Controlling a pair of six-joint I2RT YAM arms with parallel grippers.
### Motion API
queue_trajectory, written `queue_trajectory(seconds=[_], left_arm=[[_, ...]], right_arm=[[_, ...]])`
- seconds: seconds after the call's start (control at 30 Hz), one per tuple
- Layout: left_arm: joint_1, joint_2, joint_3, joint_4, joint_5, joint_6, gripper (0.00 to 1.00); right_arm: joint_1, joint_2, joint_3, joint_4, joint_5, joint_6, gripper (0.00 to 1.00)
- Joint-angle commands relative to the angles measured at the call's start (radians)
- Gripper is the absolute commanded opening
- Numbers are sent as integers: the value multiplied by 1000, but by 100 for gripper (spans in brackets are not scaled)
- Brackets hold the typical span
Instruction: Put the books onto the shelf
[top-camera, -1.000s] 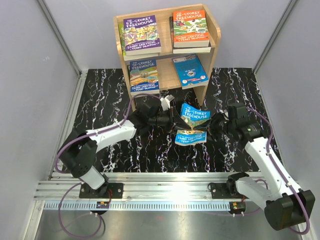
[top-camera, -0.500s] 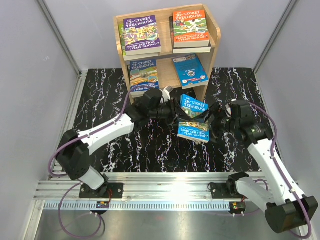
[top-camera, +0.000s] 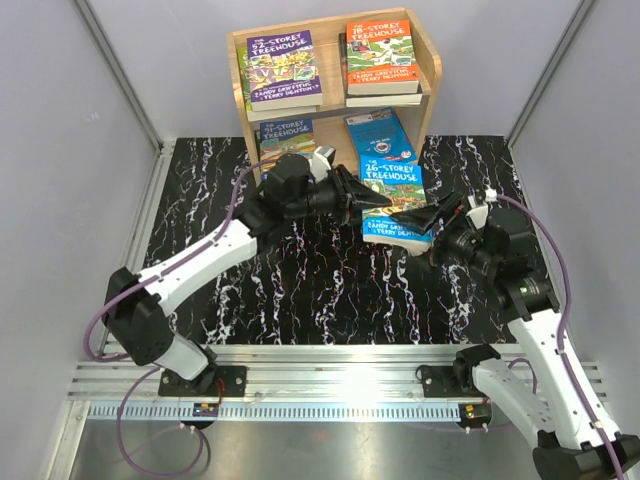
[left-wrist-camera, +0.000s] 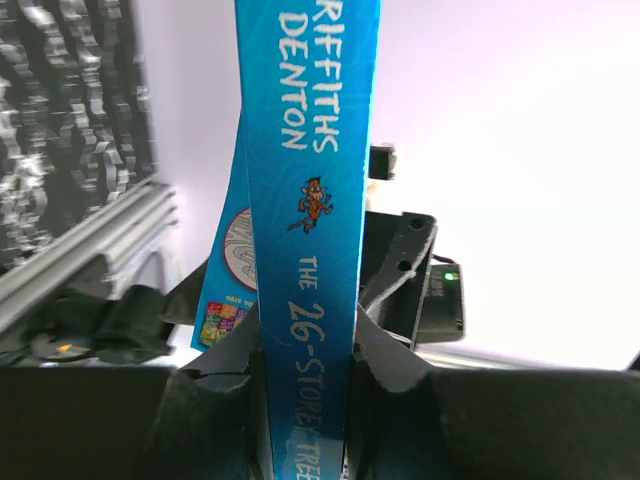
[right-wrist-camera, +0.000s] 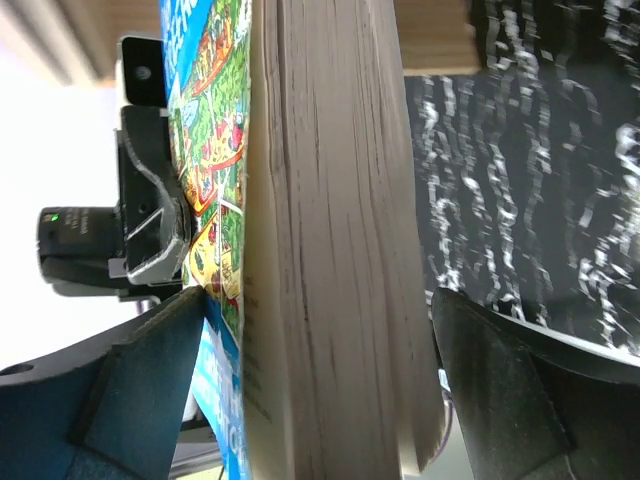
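A blue "26-Storey Treehouse" book (top-camera: 396, 205) hangs in the air just in front of the wooden shelf (top-camera: 432, 80). My left gripper (top-camera: 362, 196) is shut on its spine (left-wrist-camera: 310, 200), which runs up between the fingers (left-wrist-camera: 400, 370). My right gripper (top-camera: 432, 214) is open, its jaws straddling the page edge (right-wrist-camera: 330, 250) with a gap on the right side. On the shelf, a purple book (top-camera: 282, 68) and an orange book (top-camera: 381, 58) lie on the top tier. A blue book (top-camera: 283, 135) and a bright blue book (top-camera: 375, 132) lie on the lower tier.
The black marbled mat (top-camera: 300, 290) covers the table. Grey walls close in both sides. The aluminium rail (top-camera: 330, 365) with the arm bases runs along the near edge. The shelf's lower tier sits right behind the held book.
The blue book has risen off the mat and moved toward the shelf, carried by the left gripper. The right gripper's jaws have opened and no longer clamp the book.
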Motion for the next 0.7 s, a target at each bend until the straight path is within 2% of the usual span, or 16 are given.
queue_trajectory(seconds=[0.0, 0.13, 0.27, 0.37, 0.53, 0.67], left_arm=[[43, -111, 159, 195, -20, -97, 0], [54, -124, 190, 170, -4, -97, 0], [53, -154, 134, 141, -30, -65, 0], [53, -190, 66, 173, -61, -69, 0], [53, -202, 40, 162, -76, -48, 0], [50, -200, 8, 231, -101, -78, 0]], right_arm=[[16, 16, 57, -96, -45, -58, 100], [16, -1, 46, -43, -43, -26, 100], [16, -37, -3, 92, -54, 97, 100], [16, -47, 18, 82, -51, 109, 100], [16, -61, 39, 65, -46, 123, 100], [16, -85, -23, 155, -45, 177, 100]])
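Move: The left hand already holds the 26-Storey book by its left edge. From that hand the blue book on the lower shelf's right half lies about 30 cm ahead, 4 cm to the right and some 14 cm below. The 91-Storey book is roughly 28 cm ahead, 20 cm left, 13 cm below. From the right hand, open at the book's near right part, the 26-Storey book's middle is about 5 cm ahead, 1 cm left and 2 cm higher. Upward first, fast and then easing: the left hand lifts the 26-Storey book about 6 cm in its kept pinch, then carries it some 4 cm left in front of the shelf, turning it slightly counter-clockwise. The right hand rises about 5 cm beside it and eases back a little, its fingers staying wide open around the book's near right corner, its wrist rolling a little. ##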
